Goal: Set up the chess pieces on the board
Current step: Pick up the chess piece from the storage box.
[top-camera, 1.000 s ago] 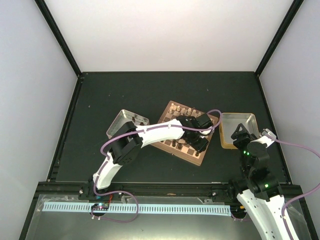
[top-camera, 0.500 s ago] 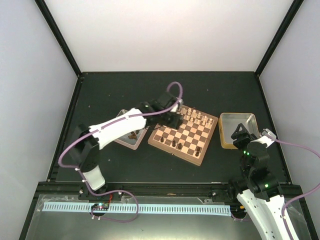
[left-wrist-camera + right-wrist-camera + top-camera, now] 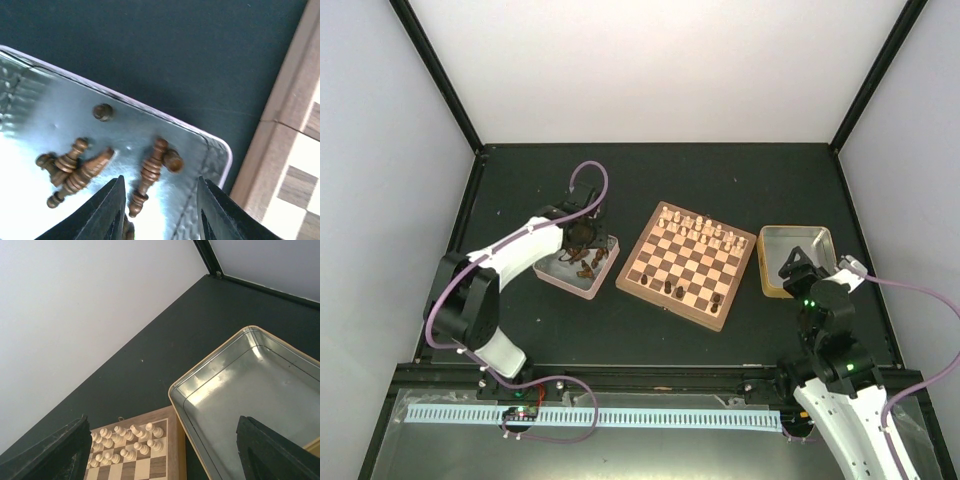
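Note:
The board [image 3: 721, 272] lies at mid-table, with cream chessmen along its far rows. A few dark chess pieces [image 3: 667, 288] stand on its near rows. Several more dark pieces [image 3: 70, 167] lie loose in the left metal tray [image 3: 550, 272]. My left gripper [image 3: 582, 240] hangs over that tray, open. In the left wrist view its jaws [image 3: 161, 182] straddle one lying dark piece [image 3: 148, 173] without touching it. My right gripper [image 3: 795, 265] stands open and empty above the right tray [image 3: 810, 240], its fingers [image 3: 55, 455] wide apart.
The left tray's rim [image 3: 220, 145] lies close to the board's wooden rim [image 3: 280, 145]. The right tray [image 3: 250, 390] holds nothing and sits just beside the board's right edge [image 3: 177, 450]. Black frame rails border the dark table.
My left arm has swung from over the board's right side, past its far left corner, to the left tray. Its jaws have narrowed. The right arm has not moved.

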You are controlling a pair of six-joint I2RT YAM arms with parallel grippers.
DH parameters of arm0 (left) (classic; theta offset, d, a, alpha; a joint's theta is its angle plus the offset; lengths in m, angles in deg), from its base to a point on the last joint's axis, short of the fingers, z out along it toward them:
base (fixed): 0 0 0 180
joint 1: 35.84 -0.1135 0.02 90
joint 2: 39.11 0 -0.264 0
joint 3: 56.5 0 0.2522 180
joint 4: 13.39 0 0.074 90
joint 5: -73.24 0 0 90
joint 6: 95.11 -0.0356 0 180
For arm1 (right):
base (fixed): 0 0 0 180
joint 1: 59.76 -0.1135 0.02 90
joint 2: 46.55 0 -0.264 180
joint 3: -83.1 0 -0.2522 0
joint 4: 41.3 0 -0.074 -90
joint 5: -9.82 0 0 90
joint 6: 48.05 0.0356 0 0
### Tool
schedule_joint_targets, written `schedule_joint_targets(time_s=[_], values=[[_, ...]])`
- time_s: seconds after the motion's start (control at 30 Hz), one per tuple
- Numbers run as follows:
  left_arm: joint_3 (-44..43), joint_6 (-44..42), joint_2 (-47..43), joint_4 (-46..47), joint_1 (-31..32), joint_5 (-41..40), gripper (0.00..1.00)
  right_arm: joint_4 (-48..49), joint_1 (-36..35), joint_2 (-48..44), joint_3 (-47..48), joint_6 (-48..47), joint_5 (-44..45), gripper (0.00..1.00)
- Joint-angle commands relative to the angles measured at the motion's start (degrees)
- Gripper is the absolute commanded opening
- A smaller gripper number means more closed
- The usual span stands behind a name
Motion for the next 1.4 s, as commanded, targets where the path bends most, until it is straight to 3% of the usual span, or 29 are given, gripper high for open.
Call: schedule_joint_targets(time_s=[0.0,0.27,0.43,0.77,1.37], values=[[-0.89,-1.89,2.58,2.88,-3.37,-0.92,0.41,1.78,-0.29,0.77,-0.45,0.02,-0.11,0.80],[-5.08,-4.37,9.86,2.20,-5.92,-4.91,0.41,1.81,-0.29,0.94,-0.45,0.08,-0.25,0.80],[-7.08,-6.32,12.88,2.84,-6.57,-4.70,0.28,2.03,-0.27,1.44,-0.45,-0.13,-0.45,0.80],[-10.16,-7.84,17.58,1.83,-6.85,-5.81,0.23,2.76,-0.29,2.45,-0.47,0.00,-0.85,0.80],[-4.89,-14.65,17.08,11.99,-6.85,-6.43,0.15,3.11,-0.29,2.96,-0.19,-0.50,-1.10,0.80]])
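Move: The dark chess piece standing alone by the storage box's far wall is about 5 cm ahead of the left hand, 4 cm left and 8 cm below. Lower still, a lying piece is roughly 1 cm ahead and 1 cm left, a stubby piece beside it about 2 cm ahead and 1 cm right, and a piece cluster some 1 cm ahead and 5 cm left. From the right hand, the lone piece lies roughly 20 cm ahead, 52 cm left and 21 cm below. Bring the left gripper forward and left while sinking about 7 cm into the storage box, to the lone dark piece by the far wall. Narrow the half-open fingers in stages around its round head, easing on forward with the fingertips close to that wall and rolling the hand about 10 degrees, left side up. ##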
